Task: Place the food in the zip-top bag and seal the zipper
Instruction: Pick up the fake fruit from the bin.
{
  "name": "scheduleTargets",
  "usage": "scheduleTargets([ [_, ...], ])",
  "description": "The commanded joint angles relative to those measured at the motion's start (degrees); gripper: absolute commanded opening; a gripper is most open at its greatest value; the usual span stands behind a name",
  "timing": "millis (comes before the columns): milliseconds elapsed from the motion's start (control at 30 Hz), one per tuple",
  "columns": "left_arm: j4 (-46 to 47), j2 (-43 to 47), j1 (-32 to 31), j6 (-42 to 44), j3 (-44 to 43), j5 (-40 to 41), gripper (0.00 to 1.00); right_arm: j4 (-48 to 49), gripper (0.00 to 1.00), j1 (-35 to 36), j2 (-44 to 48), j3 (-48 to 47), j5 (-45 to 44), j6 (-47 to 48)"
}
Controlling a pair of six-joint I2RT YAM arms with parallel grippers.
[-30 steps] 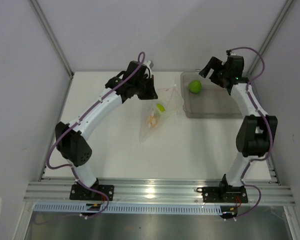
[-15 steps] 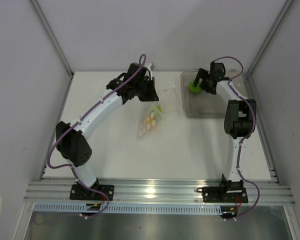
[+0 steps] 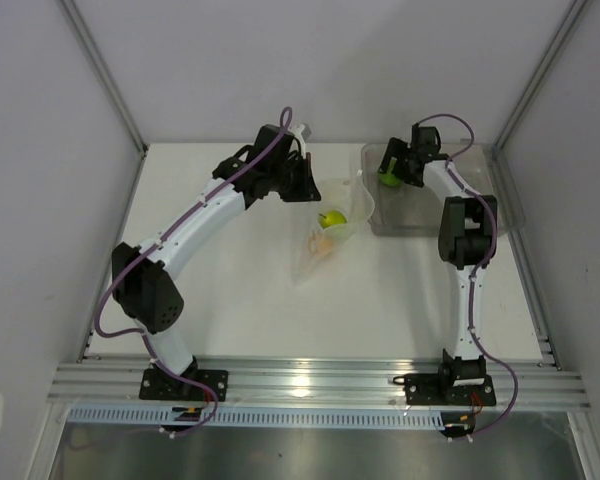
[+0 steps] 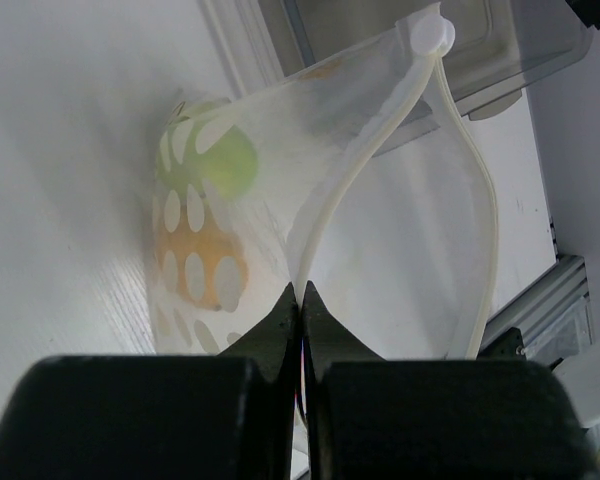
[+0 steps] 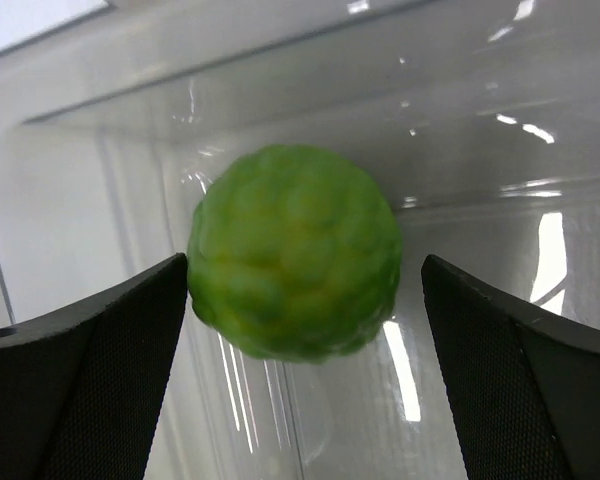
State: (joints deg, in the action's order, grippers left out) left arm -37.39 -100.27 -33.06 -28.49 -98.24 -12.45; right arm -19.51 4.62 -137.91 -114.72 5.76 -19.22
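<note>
The zip-top bag (image 3: 332, 228) hangs from my left gripper above the table left of the tray, with its dotted face showing in the left wrist view (image 4: 210, 215). One lime-green piece (image 4: 218, 163) and the orange piece (image 4: 202, 265) are inside it. My left gripper (image 4: 302, 292) is shut on the bag's mouth edge at the zipper (image 4: 365, 160), and the mouth gapes open. It also shows in the top view (image 3: 306, 186). My right gripper (image 3: 390, 170) is open inside the tray. Its fingers straddle the second lime-green piece (image 5: 295, 250), with a gap on the right side.
The rigid clear tray (image 3: 430, 215) stands at the back right, and its wall (image 5: 480, 150) is close behind the green piece. Its corner (image 4: 500, 50) lies just beyond the bag's mouth. Enclosure walls ring the table, and a metal rail (image 3: 310, 380) runs along the near edge.
My right gripper has come down and left into the tray and now straddles the green piece. The bag has shifted towards the tray and its mouth has spread wider.
</note>
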Motion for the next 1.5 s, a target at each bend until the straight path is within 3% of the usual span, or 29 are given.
scheduleTargets([
  [0, 2.1, 2.1, 0.5, -0.5, -0.2, -1.4, 0.0, -0.7, 0.99, 0.8, -2.6, -6.7, 0.7, 0.8],
  [300, 2.1, 2.6, 0.5, -0.3, 0.3, -1.5, 0.01, -2.4, 0.91, 1.6, -5.7, -9.8, 0.9, -0.3],
  [567, 1.8, 3.1, 0.5, -0.2, 0.5, -1.8, 0.01, -1.9, 0.84, 2.0, -4.7, -7.1, 1.1, -0.8],
  [700, 1.6, 3.0, 0.4, -0.3, 0.7, -1.7, 0.01, -1.8, 0.65, 2.1, -3.6, -6.2, 0.8, -0.5],
  [733, 1.7, 2.9, 0.5, -0.3, 0.8, -1.8, 0.01, -1.6, 0.56, 2.1, -3.2, -5.9, 0.7, -0.4],
  [800, 2.0, 3.0, 0.5, -0.4, 1.6, -1.8, 0.01, -1.5, 0.51, 2.1, -2.1, -4.7, 0.2, -0.3],
  [933, 3.1, 3.2, 0.4, -0.9, 3.3, -2.1, 0.01, -1.9, 0.21, 1.8, 0.3, -3.1, 0.7, -0.3],
  [967, 3.2, 3.4, 0.4, -1.0, 4.0, -2.2, 0.01, -2.1, 0.19, 1.6, 1.0, -2.6, 0.8, -0.5],
  [1100, 4.7, 4.1, 0.4, -1.7, 6.2, -3.1, 0.01, -1.9, 0.09, 1.6, 8.8, 3.9, 1.1, -0.8],
  [1200, 5.0, 4.6, 0.1, -1.9, 7.5, -3.4, 0.01, -0.2, 0.09, 2.0, 14.8, 9.8, 0.5, -0.8],
  [1467, 7.9, 7.5, -1.7, -2.7, 14.6, -4.9, 0.01, -2.0, 0.08, 4.1, 42.7, 32.1, -1.7, -2.5],
])
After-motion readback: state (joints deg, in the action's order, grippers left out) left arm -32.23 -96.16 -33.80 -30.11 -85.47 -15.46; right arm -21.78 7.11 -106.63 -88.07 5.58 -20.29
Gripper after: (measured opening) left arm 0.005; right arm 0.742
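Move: The green fruit in the bin lies partly between the right hand's open fingers already, its middle about 2 cm ahead, 2 cm to the left and 1 cm lower. The bin's left wall stands roughly 8 cm to the left of this hand, level with it. The bag is some 22 cm left, 18 cm back and 5 cm higher. From the left hand, the green fruit lies around 26 cm ahead, 22 cm right and 20 cm below. The right fingers pinch the green fruit from both sides, closing about a quarter of their range after the hand eases some 2 cm left and slightly forward around it. Holding it, the hand draws back about 11 cm towards its base while rising nearly 10 cm. Late on, the left hand, still shut on the bag's rim, sinks about 4 cm and eases back 3 cm. ##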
